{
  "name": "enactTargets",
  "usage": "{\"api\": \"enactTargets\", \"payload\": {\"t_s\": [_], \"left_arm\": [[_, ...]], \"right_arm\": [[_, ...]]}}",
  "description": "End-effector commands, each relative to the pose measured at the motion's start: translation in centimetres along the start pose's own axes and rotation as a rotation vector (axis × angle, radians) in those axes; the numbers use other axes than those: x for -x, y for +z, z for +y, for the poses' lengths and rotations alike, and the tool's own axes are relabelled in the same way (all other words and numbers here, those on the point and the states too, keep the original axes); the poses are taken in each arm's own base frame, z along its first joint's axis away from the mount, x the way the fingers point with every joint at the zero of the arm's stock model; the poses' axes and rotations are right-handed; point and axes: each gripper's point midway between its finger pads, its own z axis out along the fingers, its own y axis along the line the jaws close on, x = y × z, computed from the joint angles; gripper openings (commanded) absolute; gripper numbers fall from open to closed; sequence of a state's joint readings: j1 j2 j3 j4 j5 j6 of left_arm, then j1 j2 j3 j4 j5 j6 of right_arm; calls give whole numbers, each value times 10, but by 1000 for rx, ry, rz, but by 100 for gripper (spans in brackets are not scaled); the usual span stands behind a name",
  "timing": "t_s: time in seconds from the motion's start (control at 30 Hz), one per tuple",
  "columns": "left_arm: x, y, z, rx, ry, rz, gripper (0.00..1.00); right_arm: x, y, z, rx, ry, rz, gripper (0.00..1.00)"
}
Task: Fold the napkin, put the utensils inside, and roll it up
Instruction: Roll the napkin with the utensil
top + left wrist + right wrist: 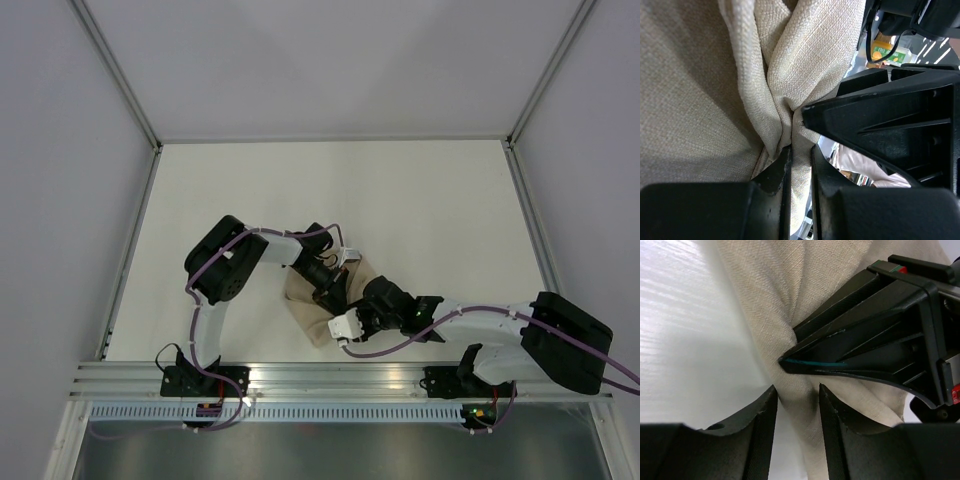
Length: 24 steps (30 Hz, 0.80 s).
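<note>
The tan napkin [310,312] lies bunched near the table's front edge, between my two grippers. My left gripper [337,288] comes from the left and is shut on a narrow fold of the napkin [690,100]; in the left wrist view the cloth runs between its jaws [801,167]. My right gripper [367,312] reaches in from the right and stands open [797,396]. A twisted band of napkin [765,285] passes between its fingers, against the right one, with a gap on the left side. Each wrist view shows the other gripper close by. The utensils are out of view.
The white table [400,200] stretches behind the arms, with grey walls on three sides. A metal rail [340,376] runs along the near edge, where both arm bases are bolted.
</note>
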State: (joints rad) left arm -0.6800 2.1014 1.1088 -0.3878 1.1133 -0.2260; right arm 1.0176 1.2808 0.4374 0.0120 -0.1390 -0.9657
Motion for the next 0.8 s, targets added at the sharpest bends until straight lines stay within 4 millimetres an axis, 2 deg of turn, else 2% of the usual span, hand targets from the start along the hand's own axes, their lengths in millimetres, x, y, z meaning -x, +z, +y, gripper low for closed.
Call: {"api": "enactTargets", "payload": {"t_s": [0.0,0.07,0.13,0.2,0.3,0.37,0.57,0.63,0.67,0.7,0.77], "left_arm": [[-23,4,31,99,-98,47,2],[-25,4,31,96,-91,49,2],[-25,3,30,96,-85,47,2],[-21,0,29,109,-65,33,2],[-9,-10,24,135,-32,-12,2],[1,-19,17,147,-3,-54,8],[40,-53,3,260,82,-215,32],[57,-72,-5,304,106,-306,41],[64,-82,-2,350,107,-353,43],[72,-100,-11,369,124,-426,45],[86,-124,-7,455,106,-552,48]], "right_arm": [[-11,8,5,11,-35,44,45],[-16,12,8,26,-42,61,35],[-18,12,10,45,-44,73,21],[-18,11,12,59,-47,81,17],[-25,6,27,162,-20,135,1],[-21,3,24,173,-5,136,1],[-17,-4,41,344,77,185,0],[-11,-9,45,397,107,177,0],[-10,-9,46,411,118,173,0],[-9,-11,45,425,132,176,0],[-5,-11,48,468,157,156,1]]}}
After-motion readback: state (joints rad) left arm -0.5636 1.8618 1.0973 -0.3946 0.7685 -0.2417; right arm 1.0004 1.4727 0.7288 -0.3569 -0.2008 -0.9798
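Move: The left hand still has the napkin's rolled edge pinched between its fingers, right at its hand point. For the open right hand, its own spot on that roll lies about 1 cm ahead and 1 cm to its left, and about level in height. The still-unrolled napkin flap spreads out beyond the left hand, its middle roughly 7 cm to the left, 1 cm back and 2 cm lower. The right fingers, already astride the napkin roll, close and pinch it as the hand eases about 1 cm forward and left; they then keep hold while their tips tilt some 15 degrees more steeply down. Only after that grip is made do the left fingers open and let the roll go, the left hand pulling away ever faster, about 8 cm forward with some left and up, its fingers tipping steeper. ##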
